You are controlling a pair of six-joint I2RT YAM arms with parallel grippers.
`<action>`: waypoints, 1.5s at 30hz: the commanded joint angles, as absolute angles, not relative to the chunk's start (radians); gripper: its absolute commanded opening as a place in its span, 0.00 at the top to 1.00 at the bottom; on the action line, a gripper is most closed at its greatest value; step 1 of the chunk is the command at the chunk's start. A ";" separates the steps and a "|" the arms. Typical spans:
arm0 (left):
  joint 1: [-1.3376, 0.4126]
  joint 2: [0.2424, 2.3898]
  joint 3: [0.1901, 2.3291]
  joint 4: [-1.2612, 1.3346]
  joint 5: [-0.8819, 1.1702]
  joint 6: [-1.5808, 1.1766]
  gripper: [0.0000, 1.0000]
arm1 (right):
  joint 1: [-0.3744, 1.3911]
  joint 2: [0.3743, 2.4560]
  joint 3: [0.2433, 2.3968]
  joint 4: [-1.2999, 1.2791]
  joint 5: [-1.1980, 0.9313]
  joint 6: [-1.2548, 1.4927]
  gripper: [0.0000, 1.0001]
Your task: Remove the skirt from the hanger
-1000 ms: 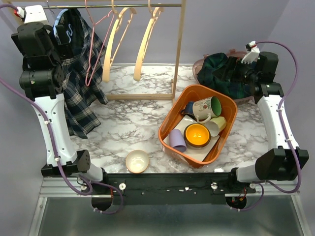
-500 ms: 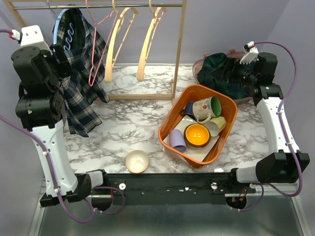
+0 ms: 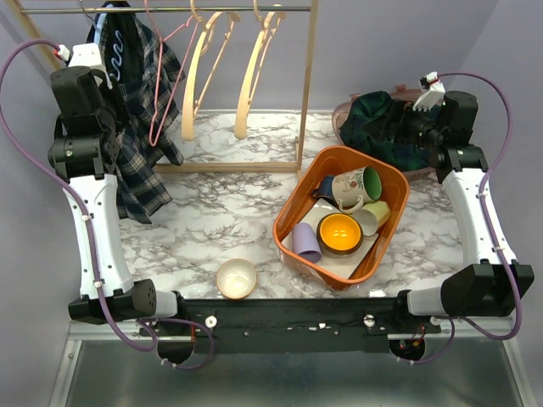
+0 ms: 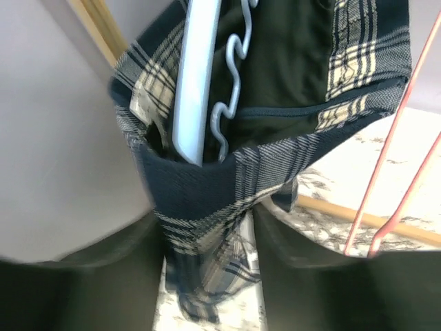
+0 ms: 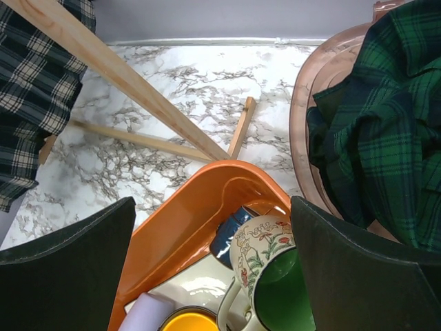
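A dark plaid skirt (image 3: pixel 144 119) hangs on a pale blue hanger (image 3: pixel 102 25) at the left end of the rail. In the left wrist view the hanger (image 4: pixel 196 76) and its wavy metal clip stand inside the skirt's waistband (image 4: pixel 207 193). My left gripper (image 3: pixel 109 127) is pressed against the skirt's left side. The waistband fabric fills the gap between its fingers, so the gripper (image 4: pixel 210 276) looks shut on it. My right gripper (image 3: pixel 411 119) hovers open at the far right, above the bin's back corner (image 5: pixel 207 186), with nothing held (image 5: pixel 213 276).
A pink wire hanger (image 3: pixel 161 93) and two wooden hangers (image 3: pixel 199 68) hang beside the skirt on the wooden rack (image 3: pixel 307 85). An orange bin (image 3: pixel 293 208) holds mugs and cups. A green plaid cloth (image 3: pixel 382 127) lies in a brown basket. A small bowl (image 3: pixel 237 277) sits near the front.
My left arm has swung up and back towards the rail, staying against the skirt. The skirt's lower hem has lifted slightly. The right arm has not moved.
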State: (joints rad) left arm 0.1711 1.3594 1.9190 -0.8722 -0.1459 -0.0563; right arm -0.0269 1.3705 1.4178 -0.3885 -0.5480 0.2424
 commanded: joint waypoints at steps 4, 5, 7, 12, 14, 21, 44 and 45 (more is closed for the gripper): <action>0.178 1.353 1.974 -0.802 -0.075 -0.006 0.69 | -0.020 1.344 1.402 -0.367 -0.566 0.233 0.00; 0.178 1.348 1.976 -0.799 -0.075 -0.006 0.75 | -0.018 1.342 1.401 -0.368 -0.566 0.235 0.00; 0.178 1.347 1.977 -0.795 -0.075 -0.006 0.83 | -0.017 1.339 1.402 -0.367 -0.568 0.235 0.00; 0.178 1.339 1.977 -0.790 -0.092 0.029 1.00 | -0.015 1.328 1.401 -0.368 -0.566 0.236 0.00; 0.178 1.333 1.983 -0.779 -0.110 0.028 1.00 | -0.014 1.327 1.401 -0.370 -0.565 0.236 0.00; 0.178 1.273 1.936 -0.615 -0.089 0.038 1.00 | -0.008 1.318 1.405 -0.368 -0.568 0.226 0.00; 0.178 1.181 1.824 -0.399 -0.046 0.064 1.00 | -0.006 1.310 1.404 -0.360 -0.566 0.219 0.00; 0.178 1.172 1.812 -0.372 -0.045 0.061 1.00 | -0.006 1.310 1.402 -0.359 -0.566 0.219 0.00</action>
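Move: The skirt's bunched upper edge, by the near end of the light-blue hanger, already lies between the left gripper's half-open fingers, about 1 cm ahead and 1 cm below. The light-blue hanger's middle is roughly 10 cm ahead, no distance sideways, and 6 cm above; the pink hanger hangs some 8 cm ahead and 12 cm to the right, about level in height. From the right hand, the skirt's edge is around 55 cm left, about level forward, some 10 cm higher. Close the left gripper until it pinches the skirt's bunched edge just below the light-blue hanger's near end, rising slightly as the fingers come together. Keep that grip and lift the cloth to about 7 cm above the start, easing back only a centimetre or so while tilting the fingertips up some 15 degrees. ##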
